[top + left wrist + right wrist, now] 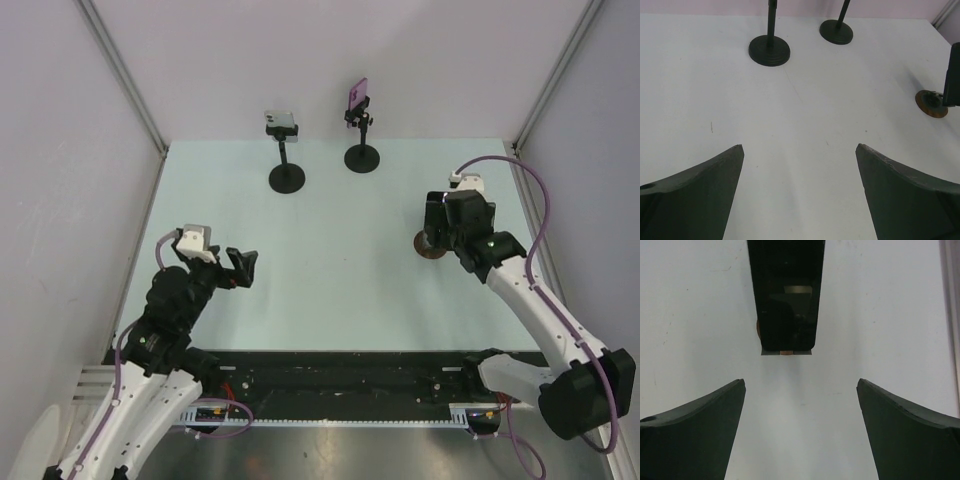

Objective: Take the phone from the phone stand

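Observation:
A black phone (786, 295) stands on a phone stand with a small round brown base (431, 249), at the right of the table. In the right wrist view the phone fills the top centre, and a sliver of the brown base (786, 353) shows under its lower edge. My right gripper (801, 385) is open just short of the phone, with nothing between its fingers. From above, this gripper (440, 222) hangs over the stand and hides most of the phone. My left gripper (240, 263) is open and empty at the near left, far from the stand (931, 104).
Two black stands with round bases are at the back of the table. One (287, 177) holds a silver device (282, 123) and the other (362, 158) holds a purple one (357, 97). White walls and metal posts enclose the table.

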You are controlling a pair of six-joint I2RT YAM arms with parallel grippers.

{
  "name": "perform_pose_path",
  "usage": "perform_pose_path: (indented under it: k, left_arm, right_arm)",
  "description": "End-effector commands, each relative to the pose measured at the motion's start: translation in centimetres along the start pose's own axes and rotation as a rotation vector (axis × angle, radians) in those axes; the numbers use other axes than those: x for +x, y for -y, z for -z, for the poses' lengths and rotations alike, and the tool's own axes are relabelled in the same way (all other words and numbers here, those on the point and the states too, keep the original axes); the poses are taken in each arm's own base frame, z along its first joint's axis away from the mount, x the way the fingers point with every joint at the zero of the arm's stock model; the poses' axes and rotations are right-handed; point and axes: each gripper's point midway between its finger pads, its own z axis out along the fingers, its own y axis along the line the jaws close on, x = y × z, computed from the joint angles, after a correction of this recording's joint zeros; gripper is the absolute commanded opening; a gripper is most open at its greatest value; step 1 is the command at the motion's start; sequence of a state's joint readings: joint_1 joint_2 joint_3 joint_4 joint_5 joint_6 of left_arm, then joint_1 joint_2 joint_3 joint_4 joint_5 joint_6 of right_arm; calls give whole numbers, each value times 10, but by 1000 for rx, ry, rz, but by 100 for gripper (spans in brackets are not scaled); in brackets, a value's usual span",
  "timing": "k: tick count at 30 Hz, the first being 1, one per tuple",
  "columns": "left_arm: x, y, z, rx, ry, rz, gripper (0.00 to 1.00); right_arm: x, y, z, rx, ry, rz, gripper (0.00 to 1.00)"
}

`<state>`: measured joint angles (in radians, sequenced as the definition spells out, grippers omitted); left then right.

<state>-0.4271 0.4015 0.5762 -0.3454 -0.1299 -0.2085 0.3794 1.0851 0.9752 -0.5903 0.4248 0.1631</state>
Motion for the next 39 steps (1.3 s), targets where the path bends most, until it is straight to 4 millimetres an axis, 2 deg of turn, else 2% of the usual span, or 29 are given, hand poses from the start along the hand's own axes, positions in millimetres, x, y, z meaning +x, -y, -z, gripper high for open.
perform_pose_path:
  k: [1,5,8,15,20,25,30,34,38,39]
  left_arm:
    - [-27,16,9,91,80,-17,100]
    - [-11,28,11,165,58,7,100]
    - [-12,31,13,182,61,19,100]
    - [-13,25,3,144,47,-24,100]
    - [-4,19,-7,104,8,-18,100]
    - [6,25,-16,143,-47,-18,100]
    - [11,26,-20,152,-73,-16,100]
    - [14,28,-22,165,-89,-22,100]
    - [15,28,-24,170,-94,-26,100]
    - [14,28,-23,170,-89,-27,100]
  right_arm:
    - [-23,-3,-17,-60,11,-178,100]
    - [-21,-4,-39,-112,-22,-142,100]
    - [-25,-5,-50,-112,-4,-122,100]
    - [-45,0,-74,-120,64,-163,100]
    - [-54,-6,-85,-169,97,-167,100]
    - [-54,-11,-92,-180,99,-155,100]
    - [-51,-9,-106,-153,96,-127,100]
    - [-43,-8,-122,-134,77,-112,100]
    - [-35,-20,-128,-143,53,-99,100]
    - [-33,-18,-129,-114,53,-88,100]
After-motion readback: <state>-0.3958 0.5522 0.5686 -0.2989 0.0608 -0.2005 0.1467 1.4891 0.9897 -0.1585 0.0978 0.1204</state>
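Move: The phone leans upright on its low stand, roughly 11 cm ahead of the right hand, level with it sideways and some 8 cm lower. The brown stand base is about 10 cm ahead and 17 cm down. The purple phone's stand base is farther out, about 38 cm ahead and 19 cm left. From the left hand the phone lies about 18 cm ahead, 45 cm right and 11 cm lower. Towards the phone the right hand reaches about 11 cm forward and 7 cm down, first sinking as it advances, then running nearly level, then dipping again to bring its wide-open fingertips around the phone's two long edges. The wrist rolls some 10 degrees, its left side rising. The left hand, empty and open, backs and lifts slightly, then comes forward and down, ending about 3 cm lower and 3 cm to the right. ##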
